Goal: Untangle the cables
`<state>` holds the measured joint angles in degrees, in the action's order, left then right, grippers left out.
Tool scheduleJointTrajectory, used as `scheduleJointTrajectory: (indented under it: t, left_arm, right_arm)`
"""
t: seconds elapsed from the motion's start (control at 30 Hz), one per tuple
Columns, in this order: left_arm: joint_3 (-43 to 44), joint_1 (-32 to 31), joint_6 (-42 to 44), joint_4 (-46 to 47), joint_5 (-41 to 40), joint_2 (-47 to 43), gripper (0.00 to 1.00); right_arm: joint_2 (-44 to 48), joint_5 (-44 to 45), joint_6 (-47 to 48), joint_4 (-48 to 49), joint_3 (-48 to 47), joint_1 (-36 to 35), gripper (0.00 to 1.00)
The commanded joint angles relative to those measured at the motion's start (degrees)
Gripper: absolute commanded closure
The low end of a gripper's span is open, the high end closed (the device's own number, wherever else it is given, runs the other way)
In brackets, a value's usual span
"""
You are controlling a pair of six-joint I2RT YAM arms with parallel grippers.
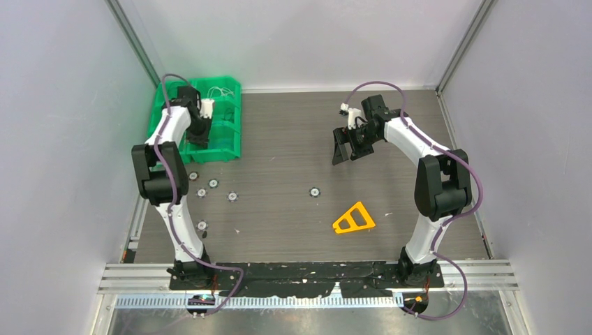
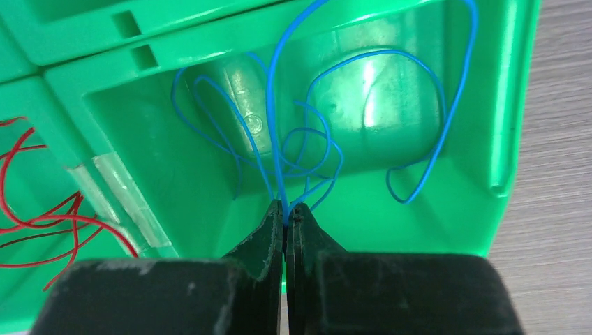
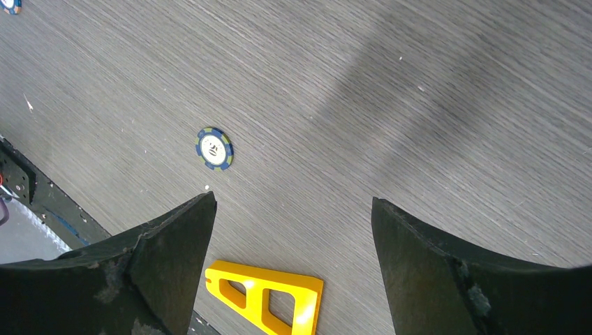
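Observation:
Thin blue cables [image 2: 317,139] lie looped and tangled in one compartment of the green bin [image 2: 509,105]. My left gripper [image 2: 287,209] is shut on blue cable strands at its fingertips, down inside that compartment. Red cables [image 2: 42,223] fill the neighbouring compartment on the left. In the top view the left gripper [image 1: 197,134] sits over the green bin [image 1: 227,143], and white cables [image 1: 222,91] show in a far compartment. My right gripper [image 3: 293,209] stands open above bare table; in the top view the right gripper [image 1: 348,149] hangs at mid-right with nothing in it.
A yellow triangular plastic piece [image 1: 353,219] lies on the table, seen under the right gripper too as the yellow piece [image 3: 269,296]. Several poker chips are scattered, one chip [image 1: 315,191] mid-table and another chip [image 3: 214,148] in the right wrist view. Black tape [image 1: 307,271] runs along the near edge.

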<state>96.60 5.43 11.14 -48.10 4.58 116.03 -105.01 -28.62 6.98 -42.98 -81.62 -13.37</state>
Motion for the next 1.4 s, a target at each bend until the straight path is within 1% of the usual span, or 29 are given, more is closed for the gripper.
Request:
scheduleJointTrajectory:
  t: [0.0,0.13,0.33,0.47,0.57,0.63,0.67,0.77,0.8,0.83,0.87,0.93,1.07,1.23,1.3,1.37]
  left_arm:
    - [4.87,-0.23,2.20,-7.11,-4.05,3.10,1.00]
    - [7.49,-0.16,2.48,-9.66,-6.39,5.81,1.00]
    - [12.27,-0.16,3.24,-13.04,-7.56,8.98,1.00]
    - [9.65,-0.28,5.35,-10.99,-7.57,7.48,1.00]
    - [6.75,-0.33,6.97,-8.43,-9.89,5.97,1.00]
    - [5.59,-0.25,7.81,-7.62,-9.73,5.48,1.00]
    - [5.05,-0.25,8.23,-7.19,-9.11,5.02,0.98]
    - [2.92,-0.29,8.88,-4.55,-7.72,2.77,0.77]
    - [2.01,-0.26,8.79,-3.11,-7.59,1.59,0.67]
    - [0.99,-0.25,8.71,-1.85,-7.24,0.33,0.61]
    - [0.38,-0.30,8.81,-0.84,-6.54,-0.79,0.57]
    - [-0.04,-0.25,8.57,0.21,-5.29,-2.56,0.52]
    - [1.18,-0.25,8.97,0.24,-1.59,-4.99,0.48]
    - [5.94,-0.26,11.26,-3.87,3.19,-5.68,0.43]
    - [8.47,-0.14,11.44,-5.06,4.04,-5.54,0.39]
    - [10.20,0.21,11.47,-5.46,6.16,-5.94,0.30]
  right_arm:
    - [1.05,-0.42,0.27,-0.21,-0.92,0.09,0.12]
    - [1.25,-0.28,0.31,-0.23,-0.82,0.07,0.12]
    - [1.04,-0.13,0.30,-0.26,-1.08,0.13,0.12]
    - [0.85,-0.12,0.23,-0.25,-1.31,-0.01,0.12]
    - [0.53,-0.25,0.10,-0.30,-1.73,0.09,0.12]
    - [0.19,-0.43,0.05,-0.47,-2.12,0.07,0.12]
    - [0.09,-0.49,0.05,-0.50,-2.26,0.04,0.12]
    - [-0.10,-0.73,-0.04,-0.80,-2.66,-0.04,0.12]
    - [-0.15,-0.73,-0.04,-0.84,-2.71,-0.06,0.12]
    - [-0.01,-0.73,0.03,-0.82,-2.70,-0.03,0.12]
    - [0.08,-0.73,0.04,-0.85,-2.68,-0.01,0.12]
    - [0.27,-0.73,0.09,-0.85,-2.52,0.04,0.12]
    - [0.33,-0.80,0.14,-0.84,-2.49,0.04,0.12]
    - [0.38,-1.08,0.13,-0.77,-2.44,0.00,0.12]
    - [0.35,-1.16,0.14,-0.77,-2.45,0.00,0.12]
    - [0.48,-1.25,0.14,-0.79,-2.47,0.01,0.12]
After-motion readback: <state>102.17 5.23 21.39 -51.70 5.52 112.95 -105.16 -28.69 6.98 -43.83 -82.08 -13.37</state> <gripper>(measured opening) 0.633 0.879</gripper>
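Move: The left hand still pinches the blue cable; the middle of the tray's near-right compartment lies about 3 cm ahead, 4 cm right and 5 cm below. At about that depth, the red cable lies 13 cm left and level, the black cable 11 cm ahead and 6 cm right, the yellow cable 9 cm ahead and 10 cm left. From the right hand, that compartment is some 44 cm left, 5 cm ahead and 7 cm lower. The left hand sinks about 3.5 cm into the tray, releases the blue cable, then rises some 8 cm. ##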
